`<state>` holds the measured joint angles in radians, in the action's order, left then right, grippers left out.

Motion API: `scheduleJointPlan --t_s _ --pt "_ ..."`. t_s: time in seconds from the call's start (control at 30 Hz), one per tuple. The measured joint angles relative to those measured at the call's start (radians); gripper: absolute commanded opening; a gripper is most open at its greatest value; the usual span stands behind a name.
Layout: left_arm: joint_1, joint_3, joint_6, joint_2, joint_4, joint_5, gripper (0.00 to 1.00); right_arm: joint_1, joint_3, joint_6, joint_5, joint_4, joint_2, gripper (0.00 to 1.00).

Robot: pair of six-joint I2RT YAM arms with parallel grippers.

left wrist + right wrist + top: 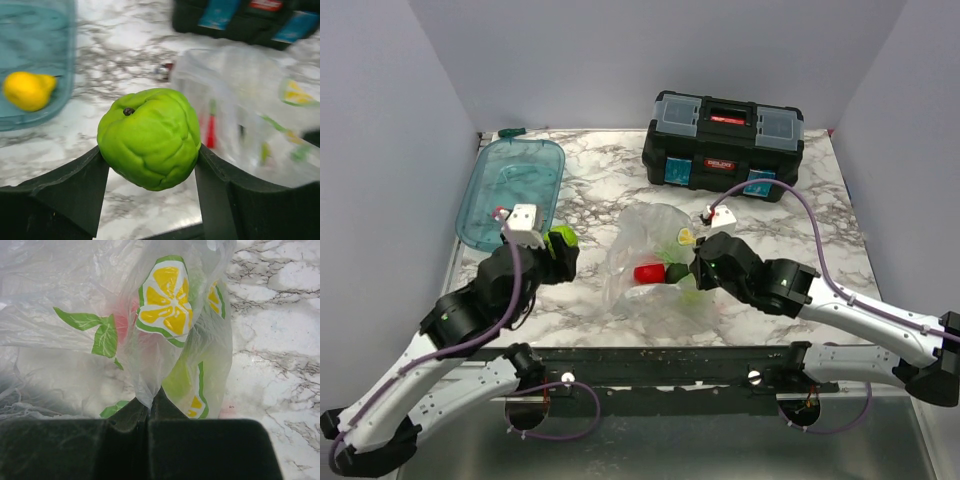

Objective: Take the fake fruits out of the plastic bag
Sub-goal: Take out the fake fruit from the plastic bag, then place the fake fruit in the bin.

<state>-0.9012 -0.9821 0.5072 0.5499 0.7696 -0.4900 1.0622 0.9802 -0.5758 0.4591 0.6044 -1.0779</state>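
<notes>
A lime-green fake fruit point(149, 130) hangs above the marble, and my left gripper point(149, 152) is shut on its sides; in the top view this fruit point(563, 238) sits just left of the plastic bag point(640, 245). The bag is clear and crinkly with lemon prints. My right gripper point(150, 404) is shut on a pinched fold of the bag point(75, 340) at its right side. Inside the bag lie a red fruit point(648, 272) and a dark green one point(676, 271). A yellow fruit point(27, 90) rests in the teal tub point(55, 30).
The teal tub point(510, 190) stands at the back left, beside my left arm. A black toolbox point(725, 143) stands at the back, behind the bag. Grey walls close in both sides and the rear of the marble table point(820, 230).
</notes>
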Motion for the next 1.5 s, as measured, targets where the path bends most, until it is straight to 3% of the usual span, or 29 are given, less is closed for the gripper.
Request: scheduleJointPlan --t_s 0.13,0.27,0.43,0.5,0.63,0.93,1.5 --pt "0.245 0.062 -0.057 0.106 -0.048 -0.008 0.43 0.000 -0.012 0.000 0.000 0.000 0.015 0.01" --pt "0.610 0.117 -0.103 0.227 -0.159 0.119 0.44 0.000 -0.015 0.004 -0.001 -0.002 0.027 0.01" --pt "0.813 -0.061 -0.142 0.567 -0.246 0.231 0.44 0.000 -0.015 0.024 -0.006 -0.006 0.029 0.01" --pt "0.840 -0.212 -0.168 0.787 -0.280 0.248 0.44 0.000 -0.015 0.028 -0.018 -0.010 0.029 0.01" --pt "0.855 -0.400 -0.221 1.025 -0.248 0.285 0.45 0.000 -0.015 0.032 -0.059 -0.029 0.036 0.01" --pt "0.881 -0.730 -0.346 1.329 -0.093 0.362 0.46 0.000 -0.007 0.038 -0.107 -0.052 0.057 0.01" --pt "0.939 -0.721 -0.372 1.514 0.081 0.386 0.59 0.000 0.021 0.039 -0.122 -0.054 0.064 0.01"
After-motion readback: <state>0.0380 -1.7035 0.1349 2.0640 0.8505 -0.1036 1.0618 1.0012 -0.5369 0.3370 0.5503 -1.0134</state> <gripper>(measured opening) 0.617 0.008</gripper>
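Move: The blue bin that the held green fruit is going to has its middle about 31 cm ahead of the left hand, 21 cm to its left and some 26 cm below. The yellow fruit in the bin lies about 22 cm ahead and 17 cm left; the plastic bag with the red fruit is roughly 8 cm ahead and 18 cm right, both some 26 cm down. From the right hand the bin is about 29 cm ahead, 48 cm left and 16 cm lower. The green fruit, still pinched in the left fingers, swings quickly forward and left, away from the plastic bag, about 30 cm out to the bin, sinking on the way; then it is lowered further while easing back a few centimetres, some 23 cm down in all, with the wrist tipping the fingers about 50 degrees downward. The right hand keeps its pinch on the bag's plastic and rises about 3 cm. ##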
